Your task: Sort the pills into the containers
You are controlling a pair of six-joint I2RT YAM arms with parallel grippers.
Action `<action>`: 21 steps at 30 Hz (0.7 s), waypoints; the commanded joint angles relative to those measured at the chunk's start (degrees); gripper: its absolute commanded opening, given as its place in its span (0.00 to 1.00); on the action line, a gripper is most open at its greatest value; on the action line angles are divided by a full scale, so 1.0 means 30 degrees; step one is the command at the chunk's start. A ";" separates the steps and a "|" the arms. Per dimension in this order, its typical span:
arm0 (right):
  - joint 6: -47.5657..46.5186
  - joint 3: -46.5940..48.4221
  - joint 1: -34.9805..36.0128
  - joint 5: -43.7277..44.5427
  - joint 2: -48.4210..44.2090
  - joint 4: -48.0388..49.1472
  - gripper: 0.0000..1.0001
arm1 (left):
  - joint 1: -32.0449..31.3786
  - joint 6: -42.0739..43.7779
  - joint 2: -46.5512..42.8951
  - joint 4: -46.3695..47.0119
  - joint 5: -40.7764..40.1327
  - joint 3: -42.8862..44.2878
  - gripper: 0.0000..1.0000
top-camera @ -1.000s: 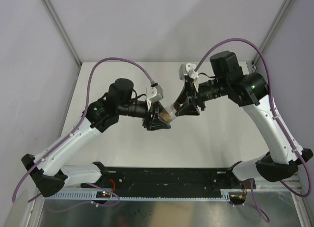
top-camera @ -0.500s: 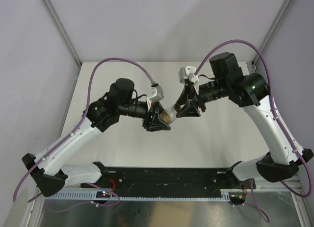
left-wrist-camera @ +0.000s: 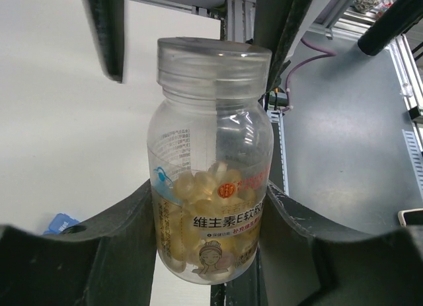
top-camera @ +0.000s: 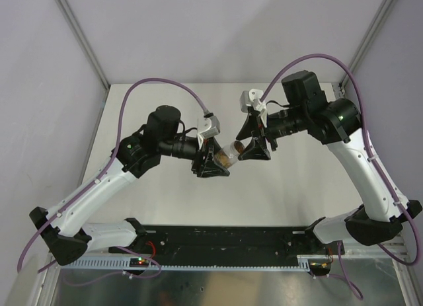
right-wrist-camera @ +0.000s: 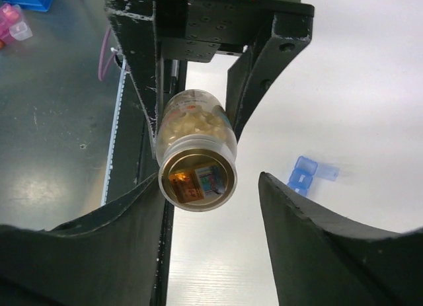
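Observation:
A clear bottle (left-wrist-camera: 211, 154) of pale yellow pills (left-wrist-camera: 198, 184) hangs above the table. My left gripper (left-wrist-camera: 210, 195) is shut on its lower body. From above, the bottle (top-camera: 231, 151) lies between the left gripper (top-camera: 215, 162) and the right gripper (top-camera: 254, 147). Its clear cap (left-wrist-camera: 213, 58) is on and points at the right gripper (right-wrist-camera: 211, 180). That gripper is open. Its left finger is close beside the cap (right-wrist-camera: 197, 180) and its right finger stands well apart. The light-blue containers (right-wrist-camera: 305, 174) lie on the table below with a lid flipped open; a corner (left-wrist-camera: 63, 223) shows in the left wrist view.
The white table (top-camera: 297, 180) ends at a black rail (top-camera: 225, 243) by the arm bases. Grey walls with metal posts (top-camera: 82, 38) close in the back and sides. Off the table, a blue bin and pink items (right-wrist-camera: 13, 22) sit on a grey bench.
My right gripper was shut on the bottle's cap end; its jaws have opened. The left gripper and bottle have stayed put.

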 commanded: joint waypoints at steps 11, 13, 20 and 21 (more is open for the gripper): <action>0.0824 0.0558 0.0142 0.1098 0.0656 0.0246 0.86 | -0.0039 0.0651 -0.0747 0.0573 -0.0846 0.0564 0.00; 0.0870 0.0545 0.0163 0.1181 0.0499 0.0215 0.89 | -0.0043 0.0798 -0.0772 0.0579 -0.1657 0.0597 0.00; 0.1530 0.0413 -0.0271 0.1475 0.0111 0.0552 0.95 | -0.0040 0.1325 -0.0704 0.0599 -0.3750 0.0689 0.00; 0.1740 0.0433 -0.0417 0.1464 0.0055 0.0671 0.95 | -0.0047 0.1418 -0.0742 0.0600 -0.3943 0.0639 0.00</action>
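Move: The bottle's cap lies almost at the right hand's point, about 1 cm back, 1 cm to the left and 1 cm below it, between fingers that have already started to part. From the left hand, which still grips the bottle's lower body, the cap is some 5 cm to the right, 3 cm ahead and 3 cm up. The blue pill box sits on the table about 11 cm ahead of the right hand, 6 cm to its left and roughly 29 cm below. Letting the cap go, the right fingers carry on spreading to nearly full width and stand clear on both sides of it, while the right hand shifts about 1.5 cm forward and as much down. The left hand keeps its pinch on the bottle's body; after a pause it carries the bottle about 2 cm forward, swinging some 5 degrees counter-clockwise. ##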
